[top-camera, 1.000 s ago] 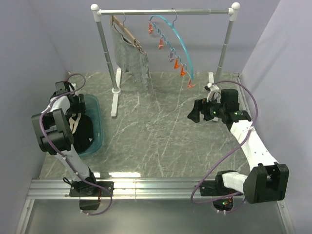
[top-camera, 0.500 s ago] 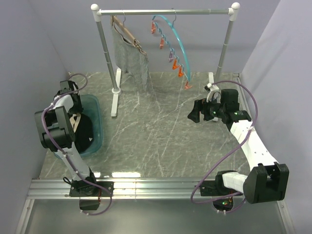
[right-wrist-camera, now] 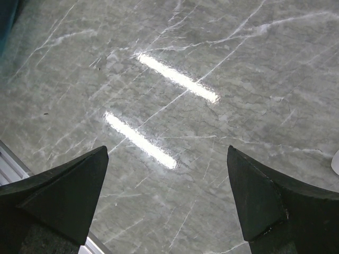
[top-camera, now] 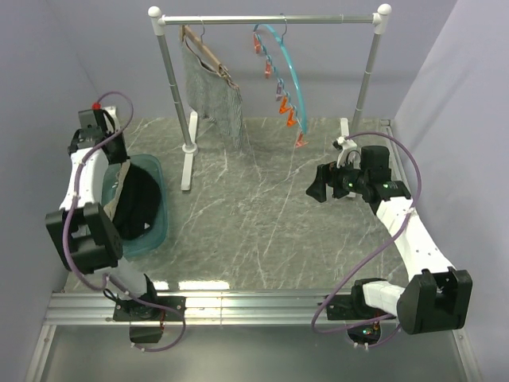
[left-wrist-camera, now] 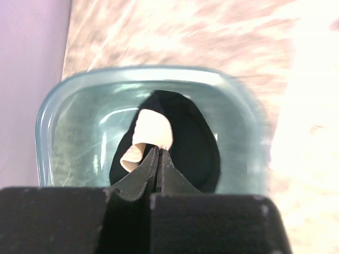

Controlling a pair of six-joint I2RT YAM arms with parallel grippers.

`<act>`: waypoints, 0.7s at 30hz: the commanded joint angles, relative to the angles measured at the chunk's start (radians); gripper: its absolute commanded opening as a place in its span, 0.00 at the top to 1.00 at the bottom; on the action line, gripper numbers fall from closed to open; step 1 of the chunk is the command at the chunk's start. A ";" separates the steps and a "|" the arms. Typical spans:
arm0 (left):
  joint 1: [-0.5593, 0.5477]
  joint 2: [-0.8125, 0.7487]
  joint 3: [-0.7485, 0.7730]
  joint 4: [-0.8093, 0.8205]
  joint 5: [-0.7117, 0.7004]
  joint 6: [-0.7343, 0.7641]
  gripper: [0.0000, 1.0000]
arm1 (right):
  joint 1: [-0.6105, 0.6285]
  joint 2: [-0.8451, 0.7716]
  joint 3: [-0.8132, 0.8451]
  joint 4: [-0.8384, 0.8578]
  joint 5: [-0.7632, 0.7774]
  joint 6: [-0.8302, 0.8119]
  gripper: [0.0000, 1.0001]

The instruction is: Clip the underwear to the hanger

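Note:
The underwear (left-wrist-camera: 193,143) is black with a pale waistband (left-wrist-camera: 153,129) and hangs over a teal basin (left-wrist-camera: 53,116). My left gripper (left-wrist-camera: 159,150) is shut on that waistband, fingertips pressed together. From above, the underwear (top-camera: 137,208) shows as a dark heap in the basin (top-camera: 161,215), with the left gripper (top-camera: 118,183) over its far-left part. The hanger (top-camera: 293,76), a teal hoop with orange and purple clips (top-camera: 289,119), hangs from the rail (top-camera: 270,19). My right gripper (top-camera: 318,189) is open above the bare table, below the hanger. Its fingers (right-wrist-camera: 69,190) hold nothing.
A brown wooden hanger with grey mesh cloth (top-camera: 213,95) hangs on the rail's left half. The rack's posts (top-camera: 176,87) and white feet (top-camera: 188,163) stand at the back of the marble table (top-camera: 254,215). An aluminium rail (top-camera: 238,306) runs along the near edge.
My left gripper has shut on the underwear's waistband and the left arm has risen and drawn back. The hanger has swung slightly. The right arm has not moved.

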 commanded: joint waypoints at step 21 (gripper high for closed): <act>-0.356 -0.377 0.376 -0.199 0.721 0.071 1.00 | 0.004 -0.078 0.292 -0.155 -0.166 -0.140 0.00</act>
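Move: The left hand already holds the black underwear by its cream waistband; the nearest orange clip on the blue hanger is roughly 52 cm to its right, 8 cm back and 18 cm higher. The grey-striped garment hangs about 29 cm right, 9 cm ahead and 17 cm up; the blue tub's middle is 7 cm back, 3 cm right and 13 cm below. From the right hand that clip is about 4 cm ahead, 7 cm left and 15 cm above. Keeping its shut pinch on the waistband, the left hand hauls the underwear up some 25 cm and swings it about 20 cm right, drawing back a little, towards the hanger's clips; its wrist turns clockwise by roughly 45 degrees and tips up. The empty right hand rises about 10 cm towards the nearest clip, fingers wide open and tipping up. ##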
